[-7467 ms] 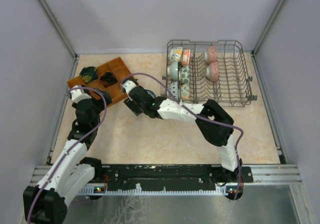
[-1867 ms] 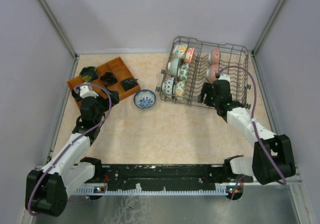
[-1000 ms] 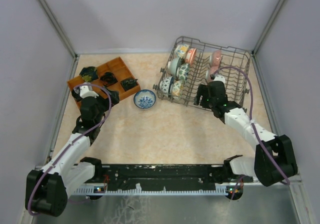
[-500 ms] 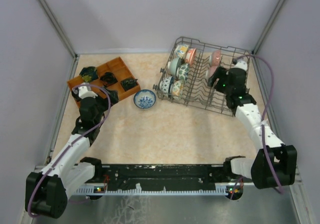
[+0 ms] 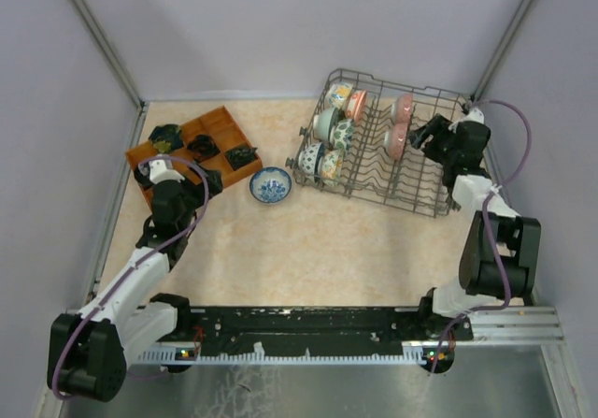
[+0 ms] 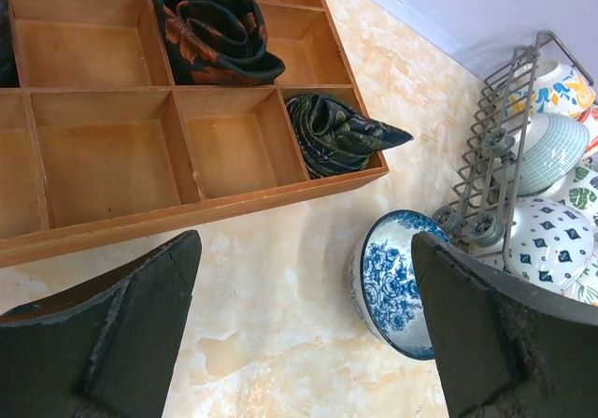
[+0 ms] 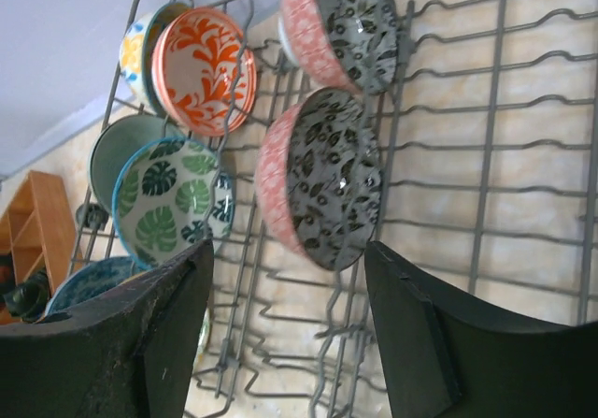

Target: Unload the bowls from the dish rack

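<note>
The grey wire dish rack [image 5: 425, 180] sits skewed at the back right. Several bowls stand on edge in it: two pink ones [image 5: 399, 124], an orange swirl one [image 7: 204, 67], a green leaf one [image 7: 173, 198] and a pale teal one [image 7: 112, 147]. My right gripper [image 5: 422, 137] hovers over the rack's right half, open and empty, and its jaws [image 7: 290, 287] face the nearer pink bowl [image 7: 322, 180]. A blue-white floral bowl [image 5: 271, 185] stands on the table. My left gripper [image 5: 210, 182] is open and empty, with that bowl [image 6: 397, 282] just beyond its right finger.
A brown wooden compartment tray [image 5: 222, 123] holding dark folded cloths [image 6: 220, 30] lies at the back left, right by my left gripper. The rack's corner [image 6: 486, 156] is close to the floral bowl. Grey walls enclose the table on three sides.
My right gripper swung from the rack's near side up to its right end, beside the pink bowls, and the rack turned a little. The left arm stayed put.
</note>
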Robot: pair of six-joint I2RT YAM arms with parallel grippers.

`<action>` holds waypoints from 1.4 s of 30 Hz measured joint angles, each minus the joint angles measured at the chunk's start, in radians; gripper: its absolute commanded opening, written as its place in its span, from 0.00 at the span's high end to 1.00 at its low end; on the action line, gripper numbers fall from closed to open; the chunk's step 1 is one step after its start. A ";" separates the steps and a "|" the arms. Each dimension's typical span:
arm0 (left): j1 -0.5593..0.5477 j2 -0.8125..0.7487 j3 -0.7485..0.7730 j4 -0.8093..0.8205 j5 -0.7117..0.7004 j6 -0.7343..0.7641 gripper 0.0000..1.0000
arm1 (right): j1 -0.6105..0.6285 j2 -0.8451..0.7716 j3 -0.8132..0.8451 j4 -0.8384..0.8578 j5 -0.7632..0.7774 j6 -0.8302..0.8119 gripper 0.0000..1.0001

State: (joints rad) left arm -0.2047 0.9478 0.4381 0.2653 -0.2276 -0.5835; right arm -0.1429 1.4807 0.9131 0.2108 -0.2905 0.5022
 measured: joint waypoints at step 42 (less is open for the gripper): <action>0.000 0.007 -0.005 0.019 0.000 0.000 0.01 | -0.089 0.560 0.150 0.650 -0.544 0.269 0.80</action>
State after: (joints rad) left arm -0.2047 0.9550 0.4332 0.2844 -0.2272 -0.5835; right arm -0.2321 2.0403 1.0630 0.8608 -0.8349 0.7708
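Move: The near pink bowl, on edge in the rack, lies about 8 cm ahead of the right hand, some 5 cm to its left and 9 cm below. The far pink bowl stands roughly 10 cm beyond that bowl and 2 cm right of it; the leaf-pattern bowl is about 14 cm to its left, 2 cm farther out. From the left hand, the near pink bowl is some 18 cm ahead, 47 cm right and 8 cm lower. Bring the right gripper forward and down, about 6 cm out and 5 cm lower, straying slightly right at first, then drawing left to the near pink bowl's rim. Turn it some 20 degrees counter-clockwise while rolling its left side up about as much. Narrow the fingers throughout, bringing one to each side of the rim and starting to pinch it at the end. ##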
